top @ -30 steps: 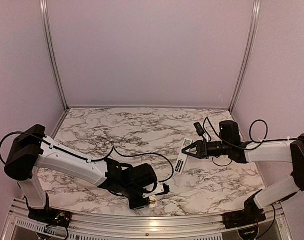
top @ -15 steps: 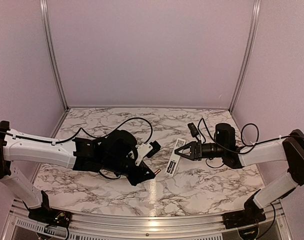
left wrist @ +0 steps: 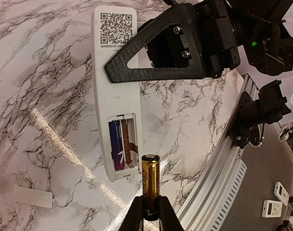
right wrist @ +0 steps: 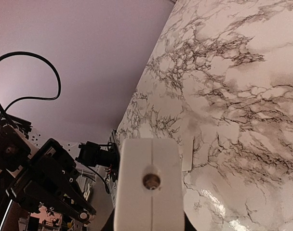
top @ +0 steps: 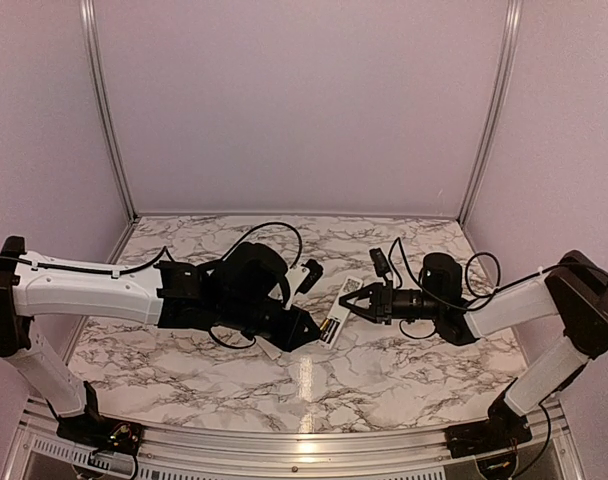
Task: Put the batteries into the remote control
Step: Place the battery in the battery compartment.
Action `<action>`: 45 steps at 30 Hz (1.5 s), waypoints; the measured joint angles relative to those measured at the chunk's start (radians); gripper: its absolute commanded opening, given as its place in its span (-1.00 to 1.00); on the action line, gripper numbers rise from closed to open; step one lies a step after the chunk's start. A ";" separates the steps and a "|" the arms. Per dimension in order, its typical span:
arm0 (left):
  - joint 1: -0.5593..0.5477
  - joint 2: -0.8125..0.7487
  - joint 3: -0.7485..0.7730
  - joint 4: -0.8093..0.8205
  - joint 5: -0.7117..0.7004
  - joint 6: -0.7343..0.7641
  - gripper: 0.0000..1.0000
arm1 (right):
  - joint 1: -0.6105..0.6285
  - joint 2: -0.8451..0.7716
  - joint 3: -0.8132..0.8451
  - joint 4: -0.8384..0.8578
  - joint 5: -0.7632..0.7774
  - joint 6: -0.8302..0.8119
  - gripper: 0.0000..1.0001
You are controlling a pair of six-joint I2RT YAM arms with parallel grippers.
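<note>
My right gripper is shut on the remote control, a slim white bar held above the table with its back up. A QR label shows near the gripped end. Its recessed compartment is open, with a dark purple battery lying in the left slot and the right slot bare. My left gripper is shut on the base of a shiny golden battery, whose tip sits just off the remote's open end. In the right wrist view the remote shows end-on and hides my right gripper's fingers.
A small flat white rectangle lies on the marble table beside the remote; it also shows in the right wrist view. The aluminium rail of the table's near edge runs close by. Cables loop over both arms.
My left arm has swung from the near edge up and right, carrying the golden battery to the remote. My right arm has brought the remote leftward toward the table's middle.
</note>
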 measured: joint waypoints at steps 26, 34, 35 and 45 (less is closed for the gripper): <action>0.008 0.163 0.115 -0.165 -0.020 -0.040 -1.00 | 0.047 0.071 -0.024 0.135 0.074 0.109 -1.00; 0.014 0.184 0.136 -0.179 -0.022 -0.042 -1.00 | 0.063 0.088 -0.024 0.145 0.085 0.118 -1.00; 0.014 0.186 0.137 -0.181 -0.023 -0.043 -1.00 | 0.063 0.090 -0.024 0.145 0.087 0.119 -1.00; 0.017 0.214 0.178 -0.209 -0.034 -0.043 -1.00 | 0.064 0.099 -0.029 0.161 0.100 0.129 -1.00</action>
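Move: The left hand holds the gold battery; the empty slot in the remote's battery compartment lies about 3 cm ahead of it, 3 cm to its right and 4 cm below. The purple battery sits beside that slot, about 1 cm farther out and 1 cm left of it. The right gripper's fingertips, holding the remote, are some 8 cm ahead and 6 cm right of the left hand. The slot lies about 5 cm back and 3 cm left of the right hand, slightly below it. The gold battery's leading end comes into the empty slot beside the purple battery, just short of the spring, as the left hand sinks about 6 cm, fast at first, then eases forward nearly 2 cm while its fingers tip some 15 degrees steeper and keep their pinch on the tail end. The right hand keeps hold of the remote, bringing it roughly 1.5 cm left towards the battery and 2 cm down. ##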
